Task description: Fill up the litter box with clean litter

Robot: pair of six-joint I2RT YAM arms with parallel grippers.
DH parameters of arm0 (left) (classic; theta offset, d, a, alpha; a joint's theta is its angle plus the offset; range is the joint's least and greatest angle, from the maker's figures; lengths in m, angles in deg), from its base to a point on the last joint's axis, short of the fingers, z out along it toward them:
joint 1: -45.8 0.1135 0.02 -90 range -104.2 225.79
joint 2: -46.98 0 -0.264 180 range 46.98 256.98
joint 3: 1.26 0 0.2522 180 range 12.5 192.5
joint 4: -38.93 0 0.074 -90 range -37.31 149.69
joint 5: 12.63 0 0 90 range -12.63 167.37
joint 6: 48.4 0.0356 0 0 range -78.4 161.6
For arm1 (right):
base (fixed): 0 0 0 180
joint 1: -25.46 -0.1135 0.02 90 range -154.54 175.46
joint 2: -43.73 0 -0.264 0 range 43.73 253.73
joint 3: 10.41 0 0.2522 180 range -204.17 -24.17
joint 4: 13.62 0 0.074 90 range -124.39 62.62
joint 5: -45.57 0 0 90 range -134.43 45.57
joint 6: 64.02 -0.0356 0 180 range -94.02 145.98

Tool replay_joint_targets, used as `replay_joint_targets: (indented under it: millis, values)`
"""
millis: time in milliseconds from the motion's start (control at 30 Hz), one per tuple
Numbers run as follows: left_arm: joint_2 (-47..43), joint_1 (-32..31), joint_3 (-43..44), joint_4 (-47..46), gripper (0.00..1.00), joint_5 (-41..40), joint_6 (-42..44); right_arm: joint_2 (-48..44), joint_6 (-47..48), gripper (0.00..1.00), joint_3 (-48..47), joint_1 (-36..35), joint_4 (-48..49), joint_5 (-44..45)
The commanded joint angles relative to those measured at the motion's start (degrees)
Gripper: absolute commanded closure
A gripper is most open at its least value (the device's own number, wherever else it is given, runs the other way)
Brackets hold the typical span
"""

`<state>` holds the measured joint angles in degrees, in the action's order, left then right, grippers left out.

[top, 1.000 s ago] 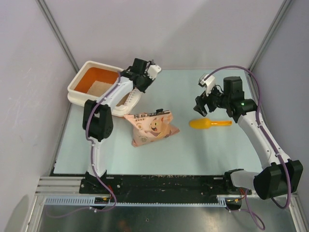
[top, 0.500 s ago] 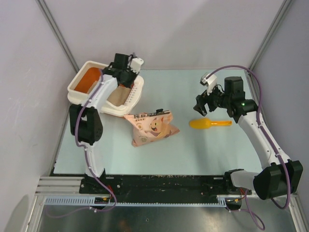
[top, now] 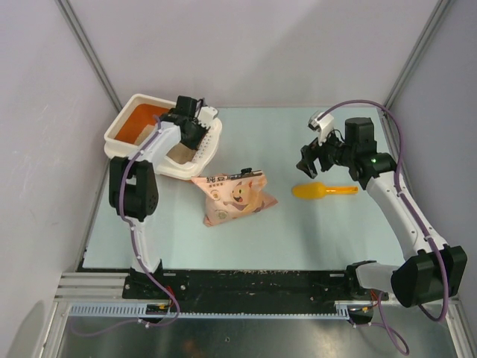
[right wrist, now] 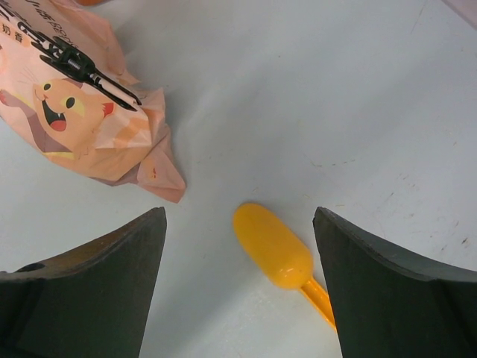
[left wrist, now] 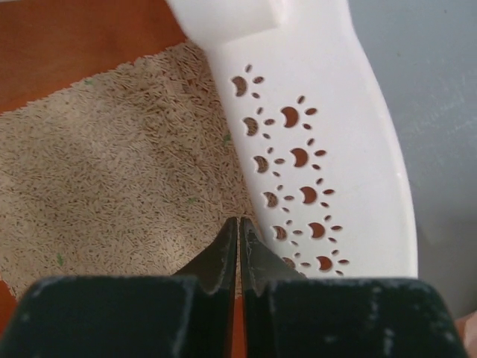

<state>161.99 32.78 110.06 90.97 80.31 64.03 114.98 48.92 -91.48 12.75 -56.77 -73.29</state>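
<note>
The cream-white litter box (top: 121, 151) stands at the table's far left, its orange inner wall showing. Pale beige clean litter (top: 181, 152) covers part of its floor, seen close in the left wrist view (left wrist: 112, 171) beside the slotted rim (left wrist: 335, 149). My left gripper (top: 189, 128) hangs over the box's right side, above the litter near the rim. Its jaws (left wrist: 239, 221) are shut with nothing between them. My right gripper (top: 310, 167) stands open over the orange scoop (right wrist: 272, 246), apart from it, its tips (right wrist: 238, 212) either side of the bowl.
A pink cartoon-printed bag (top: 235, 195) lies on the table in front of the box, its corner near the scoop (top: 320, 191) in the right wrist view (right wrist: 74, 112). Grey walls close in the table at the left, back and right.
My left arm has swung left from the box's right rim to a spot over the litter. The right arm has hardly moved.
</note>
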Motion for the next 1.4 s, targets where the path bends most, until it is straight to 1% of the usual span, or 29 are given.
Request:
replay_joint_targets:
  millis: [0, 167, 367, 567, 667, 800, 900, 967, 1000, 1067, 1100, 1167, 1200, 1267, 1300, 1367]
  values:
    - [0.0, -2.2, 0.0, 0.0, 0.93, 3.2, -0.7, -1.3, -0.5, 0.15, 0.7, 1.0, 1.5, 0.3]
    - [2.2, -6.1, 1.8, 0.7, 0.93, 4.2, -0.3, -2.5, -0.7, 0.15, 1.9, 1.8, 1.6, 0.2]
    - [6.5, -10.3, 6.8, 1.5, 0.93, 5.4, -0.5, -4.2, -1.1, 0.15, 3.1, 3.5, 0.9, 0.0]
    - [13.0, -14.0, 18.1, 2.9, 0.94, 6.7, -1.7, -5.1, -2.5, 0.14, 4.0, 4.5, 1.1, -0.5]
    - [15.5, -16.0, 21.3, 3.3, 0.94, 7.9, -2.2, -5.1, -2.4, 0.14, 4.0, 4.5, 1.0, -0.5]
    - [17.0, -18.0, 25.9, 3.6, 0.94, 10.3, -3.7, -4.6, -2.7, 0.14, 4.0, 4.7, 1.3, -0.7]
    - [15.6, -18.2, 27.3, 4.3, 0.94, 9.0, -4.1, -3.9, -3.7, 0.14, 4.0, 4.6, 2.1, -1.0]
    - [13.5, -17.5, 26.9, 5.4, 0.93, 8.7, -3.5, -3.3, -4.3, 0.13, 4.0, 4.7, 2.8, -1.3]
    - [10.1, -17.0, 26.5, 5.7, 0.92, 8.7, -3.5, -2.8, -4.7, 0.13, 4.0, 4.5, 3.1, -1.5]
    - [5.8, -15.0, 24.6, 5.9, 0.91, 11.4, -3.9, -1.9, -5.2, 0.13, 4.0, 4.5, 3.9, -1.5]
    - [1.7, -14.2, 24.1, 5.8, 0.9, 12.3, -4.2, -1.1, -5.4, 0.13, 4.0, 4.4, 4.2, -0.9]
    - [-2.1, -10.7, 24.1, 5.8, 0.9, 12.8, -5.1, -0.1, -6.1, 0.13, 3.9, 4.2, 5.3, 0.1]
    - [-5.0, -7.4, 24.4, 5.8, 0.9, 12.7, -5.6, 0.5, -6.3, 0.13, 3.9, 4.1, 5.7, 1.3]
    - [-6.9, -3.1, 25.3, 5.8, 0.91, 12.3, -7.5, 2.2, -8.4, 0.14, 3.9, 3.9, 7.0, 2.7]
    - [-7.7, 1.6, 25.4, 5.8, 0.91, 12.4, -7.9, 2.9, -9.7, 0.14, 3.9, 3.8, 8.0, 3.4]
    - [-8.9, 6.5, 25.1, 5.8, 0.92, 12.1, -8.4, 4.9, -13.7, 0.14, 3.9, 3.8, 9.2, 3.5]
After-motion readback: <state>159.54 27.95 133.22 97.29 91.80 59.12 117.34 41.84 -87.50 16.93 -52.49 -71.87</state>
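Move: The left gripper's closed fingers hang inside the litter box near its perforated right end, that wall roughly 3 cm to their right. The litter box's middle lies some 10 cm left of them, about 3 cm ahead and roughly level. The litter bag stands about 15 cm back and 14 cm right, some 5 cm lower. From the right gripper, the litter box's middle is roughly 46 cm left, 16 cm ahead and 17 cm lower. Bring the left gripper, fingers still shut, to the right about 18 cm against the inside of the litter box's right end, pushing the box along, sinking slightly and turning some 20 degrees clockwise. Then lift it about 17 cm clear of the box, swinging back left, fingers tipping outward. Let the open right gripper ease slightly right, then down. ##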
